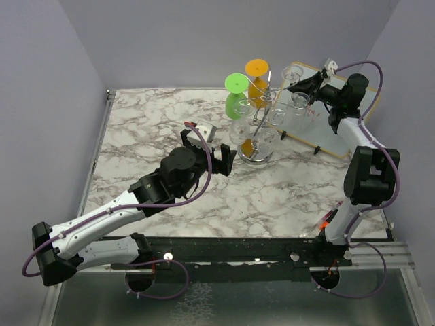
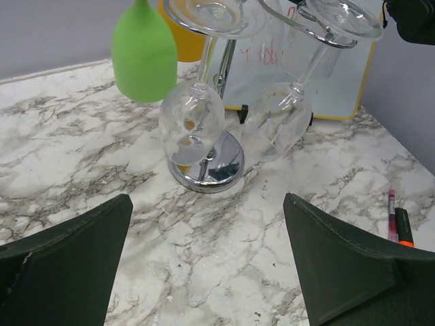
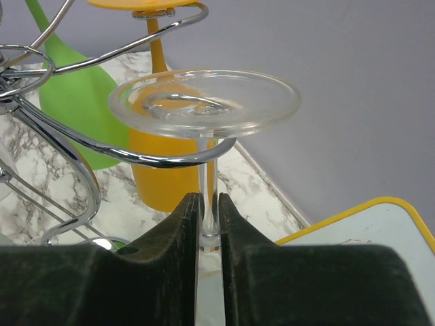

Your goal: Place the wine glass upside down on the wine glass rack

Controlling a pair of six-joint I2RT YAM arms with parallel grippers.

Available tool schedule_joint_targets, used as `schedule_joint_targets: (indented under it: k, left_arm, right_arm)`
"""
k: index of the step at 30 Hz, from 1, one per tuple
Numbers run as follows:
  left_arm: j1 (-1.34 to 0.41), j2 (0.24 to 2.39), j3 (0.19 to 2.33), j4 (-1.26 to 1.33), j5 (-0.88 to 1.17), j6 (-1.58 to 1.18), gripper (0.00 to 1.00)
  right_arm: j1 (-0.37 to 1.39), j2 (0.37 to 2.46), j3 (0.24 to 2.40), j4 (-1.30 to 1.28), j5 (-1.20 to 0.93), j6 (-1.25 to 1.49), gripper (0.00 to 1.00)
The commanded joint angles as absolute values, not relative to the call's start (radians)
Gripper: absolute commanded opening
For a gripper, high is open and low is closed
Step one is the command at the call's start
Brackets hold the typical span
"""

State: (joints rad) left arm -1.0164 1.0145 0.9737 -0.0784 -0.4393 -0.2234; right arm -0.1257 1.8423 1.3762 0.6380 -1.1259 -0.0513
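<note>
The clear wine glass (image 3: pixel 204 102) hangs upside down, its round foot resting on a curled arm of the chrome wine glass rack (image 3: pixel 81 139). My right gripper (image 3: pixel 209 204) straddles the stem just under that arm. Its jaws stand a sliver apart from the stem on each side, so they are open and not pinching it. From above, this gripper (image 1: pixel 296 87) is at the rack's far right side, away from the rack's base (image 1: pixel 257 155). My left gripper (image 1: pixel 221 157) hovers wide open and empty, high over the marble, just left of the rack's domed base (image 2: pixel 207 170).
Several other clear glasses (image 2: pixel 192 122) (image 2: pixel 279 122), a green one (image 2: pixel 143 51) and an orange one (image 1: pixel 257 68) hang on the rack. A yellow-edged white board (image 1: pixel 326 136) leans behind it. Pens (image 2: pixel 397 221) lie to the right on the marble.
</note>
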Motion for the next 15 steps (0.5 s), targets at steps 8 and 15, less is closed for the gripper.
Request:
schedule_joint_targets:
  k: [8,15]
  left_arm:
    - [-1.015,1.015,0.999,-0.094,-0.445,-0.221,0.94]
    - [-1.016,1.002,1.007,-0.103,-0.436,-0.225,0.94]
  right_arm:
    - [-0.131,1.820,1.405,0.471,-1.117,-0.133,0.42]
    - [-0.131,1.748,1.347,0.483,-1.063,-0.165,0.58]
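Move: The clear wine glass hanging upside down on the far right ring has its stem between the right fingertips, its middle about 4 cm below the right hand. The orange glass hangs some 4 cm farther out and 11 cm left of that hand; another clear glass is about 10 cm back and 2 cm right; the rack's pole is roughly 6 cm back and 7 cm left. From the left hand, the aimed-at glass lies about 24 cm ahead and 20 cm right. The right fingers let go of the wine glass's stem just under the rack's ring, spreading from a narrow gap to about half open on either side of it. Meanwhile the right hand sinks a little over 1 cm and tips down very slightly, otherwise keeping its place beside the rack. ##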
